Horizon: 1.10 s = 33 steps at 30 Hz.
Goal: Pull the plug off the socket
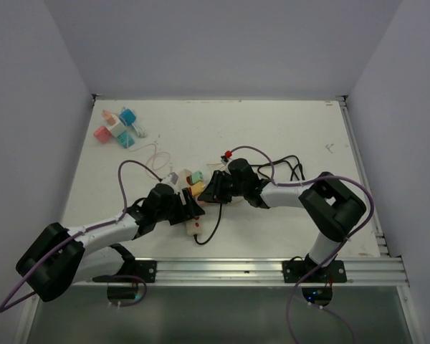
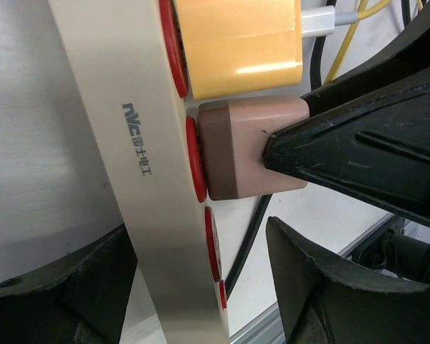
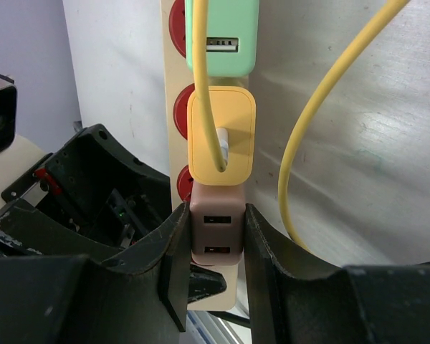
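A cream power strip, the socket [image 2: 129, 143] [image 3: 168, 72], lies on the table between the two arms [image 1: 196, 226]. Three plugs stand in a row in its red outlets: green [image 3: 222, 36], yellow [image 3: 222, 136] [image 2: 236, 43] and pink-brown [image 3: 216, 229] [image 2: 236, 150]. My right gripper [image 3: 215, 251] [image 1: 205, 192] is shut on the pink-brown plug, one finger flat on each side, and the plug sits seated against the strip. My left gripper [image 2: 201, 287] [image 1: 189, 212] straddles the strip's near end with its jaws open; a gap shows beside the right finger [image 2: 315, 287].
A yellow cable [image 3: 322, 107] runs from the yellow plug over the table. A black cord [image 2: 247, 236] comes out of the strip's near end and curves off to the right. Several coloured blocks [image 1: 118, 127] lie at the back left, black cable [image 1: 290, 168] at the right, and an aluminium rail [image 1: 272, 269] lines the front edge.
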Each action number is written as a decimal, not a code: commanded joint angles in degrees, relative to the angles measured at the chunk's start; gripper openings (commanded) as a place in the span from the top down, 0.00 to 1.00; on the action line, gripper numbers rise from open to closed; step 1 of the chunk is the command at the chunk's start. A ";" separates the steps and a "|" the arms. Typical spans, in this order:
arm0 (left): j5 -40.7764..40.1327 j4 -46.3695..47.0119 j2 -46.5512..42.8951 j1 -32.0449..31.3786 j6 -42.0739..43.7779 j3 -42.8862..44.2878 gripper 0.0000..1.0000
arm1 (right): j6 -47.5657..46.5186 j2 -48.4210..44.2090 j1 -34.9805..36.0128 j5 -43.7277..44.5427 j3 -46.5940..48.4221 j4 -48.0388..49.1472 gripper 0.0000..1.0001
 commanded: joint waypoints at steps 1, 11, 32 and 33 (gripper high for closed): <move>1.37 1.80 1.41 -0.67 -0.13 0.64 0.27 | 1.08 0.58 0.31 0.21 1.24 5.21 1.00; 0.40 1.27 2.11 -1.11 -1.10 0.37 0.56 | 2.66 0.84 0.31 0.39 0.98 6.35 1.00; -10.58 -12.79 -0.17 -1.11 -9.62 -0.86 1.00 | 3.44 -6.45 -0.83 3.38 -3.68 6.61 1.00; -11.54 -13.23 -0.34 -1.11 -10.06 -1.03 1.00 | 3.89 -6.54 -1.09 3.03 -4.20 7.66 1.00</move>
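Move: The near part of the power strip already lies between the open left fingers, its middle about 1 cm below the hand point. The pink plug, still in its socket, is roughly 4 cm ahead of the left hand, 2 cm to its right and 2 cm higher. That plug sits right between the closed right fingers; from the right hand, the yellow plug is about 4 cm ahead and 1 cm left, the green one some 8 cm ahead and 2 cm left. Lower the left gripper about 1 cm over the power strip, just nearer than the pink plug, and close its wide-open fingers until they pinch the strip's two sides, then keep that hold. Let the right fingers keep their pinch on the pink plug, almost still, easing less than 1 cm to the right at the very end. ##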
